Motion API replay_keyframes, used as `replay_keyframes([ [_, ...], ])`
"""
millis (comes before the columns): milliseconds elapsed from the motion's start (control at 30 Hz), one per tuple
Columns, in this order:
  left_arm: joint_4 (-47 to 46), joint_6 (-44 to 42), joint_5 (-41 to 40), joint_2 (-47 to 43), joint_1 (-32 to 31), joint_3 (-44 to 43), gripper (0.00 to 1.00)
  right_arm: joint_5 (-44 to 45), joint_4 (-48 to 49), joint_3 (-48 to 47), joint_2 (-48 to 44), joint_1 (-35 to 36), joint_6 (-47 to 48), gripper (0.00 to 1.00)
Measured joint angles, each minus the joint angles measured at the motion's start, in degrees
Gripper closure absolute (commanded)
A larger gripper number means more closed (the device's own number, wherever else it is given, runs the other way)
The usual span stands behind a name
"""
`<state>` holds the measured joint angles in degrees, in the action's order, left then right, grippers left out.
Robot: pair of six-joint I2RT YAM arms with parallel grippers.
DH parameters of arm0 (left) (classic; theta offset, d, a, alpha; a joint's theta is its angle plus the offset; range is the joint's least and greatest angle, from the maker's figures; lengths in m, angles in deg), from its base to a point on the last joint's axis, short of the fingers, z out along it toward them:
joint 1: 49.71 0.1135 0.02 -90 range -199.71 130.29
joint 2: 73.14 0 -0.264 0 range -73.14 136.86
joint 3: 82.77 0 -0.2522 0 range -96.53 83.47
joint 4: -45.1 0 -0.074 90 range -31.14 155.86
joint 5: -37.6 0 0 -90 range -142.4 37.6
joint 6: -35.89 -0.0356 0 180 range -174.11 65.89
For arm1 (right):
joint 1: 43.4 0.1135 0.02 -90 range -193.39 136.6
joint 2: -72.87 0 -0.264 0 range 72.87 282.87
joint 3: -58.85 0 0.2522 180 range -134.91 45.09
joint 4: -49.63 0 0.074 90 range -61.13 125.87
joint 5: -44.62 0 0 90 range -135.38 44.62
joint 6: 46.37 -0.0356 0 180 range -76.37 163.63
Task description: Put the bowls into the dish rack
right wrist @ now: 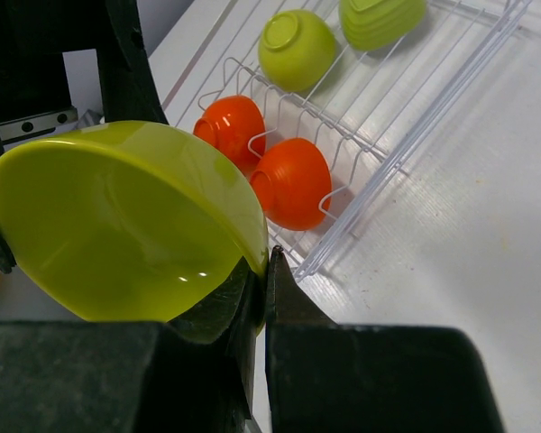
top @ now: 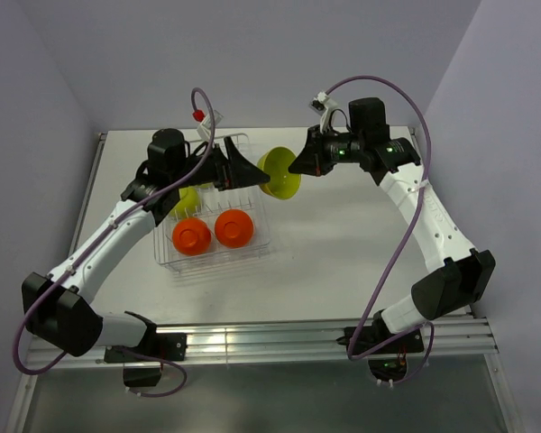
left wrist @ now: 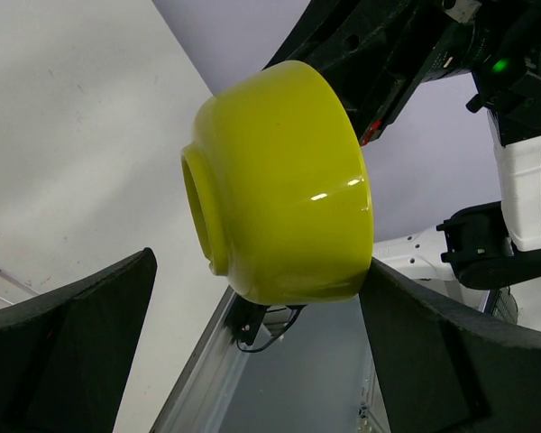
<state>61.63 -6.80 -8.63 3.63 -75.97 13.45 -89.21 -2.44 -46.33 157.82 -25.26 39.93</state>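
Note:
My right gripper (top: 298,166) (right wrist: 266,271) is shut on the rim of a lime green bowl (top: 281,174) (right wrist: 126,225) (left wrist: 279,180), holding it on edge in the air just right of the dish rack (top: 212,260) (right wrist: 415,135). From the rack side my left gripper (top: 255,173) (left wrist: 261,361) faces that bowl, open wide, with the bowl's base and wall between its spread fingers; I cannot tell if a pad touches it. Inside the wire rack lie two orange-red bowls (top: 191,236) (top: 234,228) (right wrist: 293,180) and two lime green ones (right wrist: 296,47) (right wrist: 379,20), all upside down.
The rack sits left of the table's middle, under the left arm. Purple cables loop above both arms. A metal rail (top: 279,338) runs along the table's near edge, and grey walls close in on both sides.

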Motion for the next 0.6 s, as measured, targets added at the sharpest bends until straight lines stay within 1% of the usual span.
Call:
replay_keyframes([
  [133, -1.3, 0.7, 0.0, 0.1, -0.8, 0.5, 0.00, -0.1, 0.0, 0.0, 0.0, 0.8, 0.1, 1.00],
  [233, -2.4, 1.5, 0.1, 0.3, -1.1, 0.7, 0.06, 0.0, 0.0, 0.0, 0.0, 1.3, 0.2, 1.00],
  [267, -2.6, 1.7, 0.2, 0.4, -1.2, 0.7, 0.11, 0.0, 0.0, 0.0, 0.0, 1.4, 0.2, 1.00],
  [333, -3.0, 1.9, 0.2, 0.6, -1.3, 0.7, 0.17, 0.2, 0.0, 0.0, 0.0, 1.6, 0.2, 1.00],
  [367, -3.1, 2.0, 0.3, 0.6, -1.3, 0.7, 0.24, 0.3, 0.0, 0.0, 0.0, 1.6, 0.3, 1.00],
  [433, -3.5, 2.2, 0.5, 0.7, -1.3, 0.7, 0.32, 0.8, -0.1, 0.0, 0.0, 1.6, 0.4, 1.00],
  [467, -3.8, 2.3, 0.6, 0.7, -1.3, 0.7, 0.43, 1.0, -0.2, 0.0, 0.0, 1.6, 0.4, 1.00],
  [533, -4.2, 2.5, 0.8, 0.7, -1.3, 0.7, 0.54, 1.4, -0.3, 0.0, 0.0, 1.6, 0.6, 1.00],
  [567, -4.3, 2.4, 0.9, 0.7, -1.3, 0.8, 0.66, 1.4, -0.3, 0.0, 0.0, 1.6, 0.6, 1.00],
  [600, -4.4, 2.5, 1.0, 0.7, -1.3, 0.9, 0.74, 1.4, -0.3, 0.0, 0.0, 1.6, 0.6, 1.00],
])
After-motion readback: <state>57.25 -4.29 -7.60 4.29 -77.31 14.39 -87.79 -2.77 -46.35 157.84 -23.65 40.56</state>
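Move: The held green bowl's middle lies just off the left fingertips, about 3 cm to that hand's right, 2 cm ahead and level with it. Below that hand by some 27 cm, in the rack, sit the nearer orange bowl, about 9 cm left and 6 cm ahead, and the other orange bowl, about 19 cm left and 4 cm ahead. From the right hand, which pinches the green bowl's rim, its middle is about 4 cm left, 2 cm back and level. The left fingers, wide open around the green bowl's near edge, shut on it by about a third of their range and pinch it between foot side and rim side, after that hand eases about 1 cm right towards it. The right hand shifts the bowl barely 1 cm left and then all but holds still, keeping its rim grip in the air. ##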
